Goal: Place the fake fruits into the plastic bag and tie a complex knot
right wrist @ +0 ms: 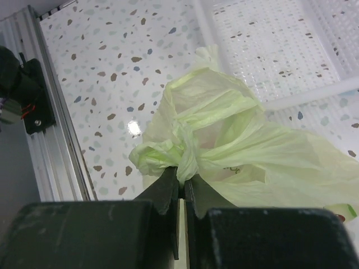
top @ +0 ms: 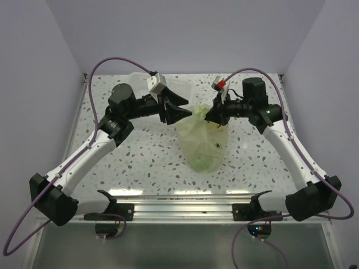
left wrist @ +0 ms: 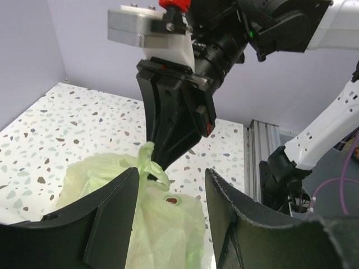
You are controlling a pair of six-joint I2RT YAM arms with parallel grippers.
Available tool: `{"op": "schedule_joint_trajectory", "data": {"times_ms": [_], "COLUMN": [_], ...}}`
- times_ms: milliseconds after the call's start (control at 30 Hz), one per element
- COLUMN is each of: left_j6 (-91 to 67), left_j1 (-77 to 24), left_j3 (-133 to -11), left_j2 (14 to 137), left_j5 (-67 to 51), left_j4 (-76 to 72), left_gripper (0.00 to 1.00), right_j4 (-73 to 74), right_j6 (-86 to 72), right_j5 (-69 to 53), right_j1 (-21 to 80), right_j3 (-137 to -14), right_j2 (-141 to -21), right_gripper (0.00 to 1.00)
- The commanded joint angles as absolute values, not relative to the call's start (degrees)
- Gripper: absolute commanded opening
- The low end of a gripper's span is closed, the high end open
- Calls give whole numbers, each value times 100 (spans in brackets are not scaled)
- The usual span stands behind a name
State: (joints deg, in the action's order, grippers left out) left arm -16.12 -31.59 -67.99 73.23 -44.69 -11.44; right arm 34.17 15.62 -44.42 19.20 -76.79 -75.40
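The pale green plastic bag (top: 203, 143) stands bunched in the middle of the table. Its twisted handle ends form the knot (right wrist: 179, 151) at the top. My right gripper (right wrist: 182, 182) is shut on a strand of that knot, and the same grip shows in the left wrist view, the right gripper (left wrist: 159, 162) pinching the knot (left wrist: 148, 162). My left gripper (left wrist: 171, 190) is open, its fingers (left wrist: 112, 207) still short of the bag, up beside the knot. From above, the left gripper (top: 184, 112) faces the right gripper (top: 208, 116) across the bag top. The fake fruits are inside the bag, one of them partly showing.
A clear-white plastic basket (top: 188, 88) sits behind the bag at the back of the speckled table (top: 140, 157); its mesh floor (right wrist: 280, 50) shows beyond the bag. An aluminium rail (top: 185, 202) runs along the near edge.
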Motion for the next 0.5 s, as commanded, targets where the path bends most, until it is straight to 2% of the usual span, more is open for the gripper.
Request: {"op": "schedule_joint_trajectory", "data": {"times_ms": [0, 167, 467], "left_j6": [-897, -537, -571], "left_j1": [-3330, -3682, -4051], "left_j3": [-6592, -6337, -6680], "left_j2": [7172, 7154, 7769], "left_j5": [-4114, -3648, -3735], "left_j4": [-405, -597, -966], "left_gripper": [56, 52, 51], "right_j4": [2752, 2452, 2610], "right_j6": [599, 53, 237], "right_j5": [-3991, -3771, -3779], "right_j1": [1925, 2065, 2144], "right_j3": [-7542, -7321, -7181], "right_j2": [-7155, -6838, -6680], "right_gripper": [0, 0, 0]}}
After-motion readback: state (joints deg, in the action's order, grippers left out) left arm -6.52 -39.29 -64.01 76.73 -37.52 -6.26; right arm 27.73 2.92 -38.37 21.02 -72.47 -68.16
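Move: The twisted top of the plastic bag, pinched in the right gripper, lies about 7 cm to the left gripper's right, some 8 cm below it and 2 cm farther out. The bag's full body hangs beneath, roughly 8 cm right of the left gripper, level with it front to back and 25 cm below. The white basket sits about 22 cm ahead, 11 cm left and 33 cm below. For the right gripper, the bag top is already in its fingers. Lower the left gripper about 7 cm, also bringing it some 3 cm to the right, towards the bag top, with its fingers kept half open and tipping down about 10 degrees. Meanwhile keep the right fingers shut on the twist, lift it roughly 2.5 cm with a slight draw back, and turn that wrist a little clockwise while tilting its fingertips up. ##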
